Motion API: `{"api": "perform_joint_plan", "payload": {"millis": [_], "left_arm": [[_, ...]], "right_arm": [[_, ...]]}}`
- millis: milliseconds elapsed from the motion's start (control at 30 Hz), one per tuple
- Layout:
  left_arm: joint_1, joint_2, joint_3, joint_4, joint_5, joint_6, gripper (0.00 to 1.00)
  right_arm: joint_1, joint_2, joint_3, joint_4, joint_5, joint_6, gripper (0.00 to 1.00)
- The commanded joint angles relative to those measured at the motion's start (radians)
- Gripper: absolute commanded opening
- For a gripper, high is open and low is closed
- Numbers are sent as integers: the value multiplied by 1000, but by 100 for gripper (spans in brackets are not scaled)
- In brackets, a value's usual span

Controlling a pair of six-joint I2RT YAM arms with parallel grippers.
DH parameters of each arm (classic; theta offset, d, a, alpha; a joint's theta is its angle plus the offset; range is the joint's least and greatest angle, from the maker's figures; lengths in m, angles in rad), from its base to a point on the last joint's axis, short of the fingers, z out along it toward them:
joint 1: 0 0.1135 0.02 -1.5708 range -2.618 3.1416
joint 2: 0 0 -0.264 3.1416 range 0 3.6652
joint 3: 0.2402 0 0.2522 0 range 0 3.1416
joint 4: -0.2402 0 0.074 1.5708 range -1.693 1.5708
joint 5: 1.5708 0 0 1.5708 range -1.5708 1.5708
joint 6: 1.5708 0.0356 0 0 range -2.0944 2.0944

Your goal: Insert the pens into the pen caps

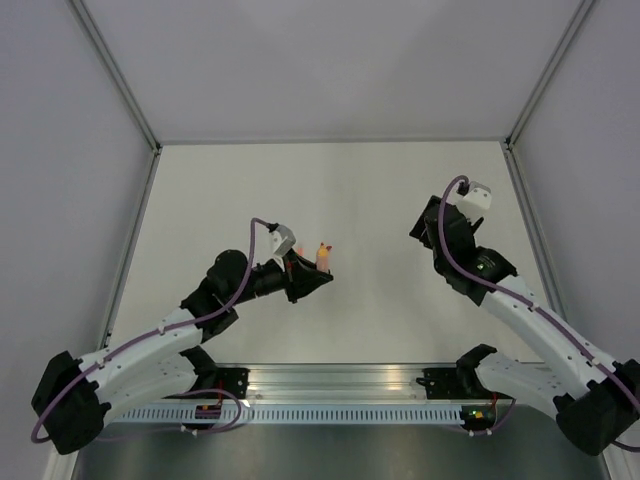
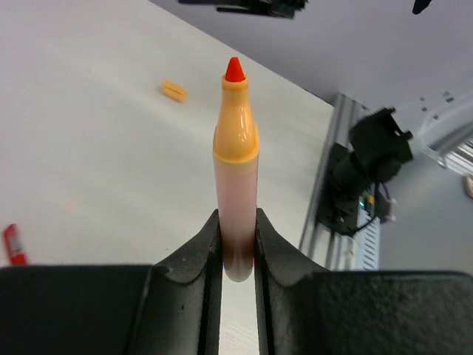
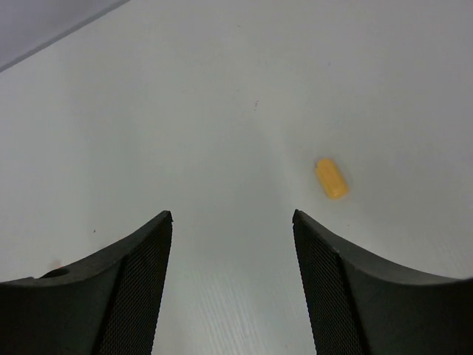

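Observation:
My left gripper [image 2: 237, 218] is shut on the lower end of an orange-pink pen [image 2: 236, 148], which sticks straight out past the fingers with its bare red tip pointing away. In the top view this pen [image 1: 323, 254] juts from the left gripper [image 1: 312, 274] near the table's middle. A short orange pen cap [image 2: 174, 90] lies on the table beyond the tip. My right gripper [image 3: 233, 214] is open and holds nothing, and the orange cap [image 3: 331, 178] lies just ahead of its right finger. In the top view the right gripper [image 1: 422, 230] hangs at the right.
A red item [image 2: 12, 244] lies on the table at the left edge of the left wrist view, cut off so I cannot tell pen from cap. The aluminium rail [image 1: 340, 385] runs along the near edge. Walls enclose the white table [image 1: 350, 190].

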Motion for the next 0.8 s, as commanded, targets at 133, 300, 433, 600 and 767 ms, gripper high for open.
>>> {"api": "perform_joint_plan", "payload": {"millis": [133,300,433,600,767], "left_arm": [[-4,-186,-91,-7,-307,59,2],[-5,-198,-103,38,-251,39,2],[-5,-161,-96,66,-162,39,2],[-4,-81,-42,40,-31,48,2],[-4,-112,-63,25,-103,40,2]], "right_arm": [[-297,212,103,-38,-271,220,71],[-498,352,73,130,-533,17,72],[-552,441,99,177,-467,-131,51],[-595,469,96,200,-396,-181,27],[-687,538,151,118,-442,-254,0]]}}
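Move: The orange cap lies on the table some 7 cm ahead of the open, empty right hand, about 8 cm to its right and roughly 21 cm below. The pink pen, upright in the left fingers, is about 12 cm back and 23 cm left of the right hand, slightly higher; the red pen lies some 8 cm ahead and 24 cm left of it, at table level. From the left hand the orange cap is about 19 cm ahead, 31 cm right and 22 cm down. The right hand, coming away from the pink pen, swings right about 13 cm while sinking some 12 cm and reaching 9 cm forward towards the orange cap, pitching its fingers about 20 degrees further down and, once low, shutting them on nothing, above the table and to the right of the cap. The left hand keeps its pinch on the upright pink pen, drifting some 4 cm left and 2 cm forward, then easing part of the way back right and down. ##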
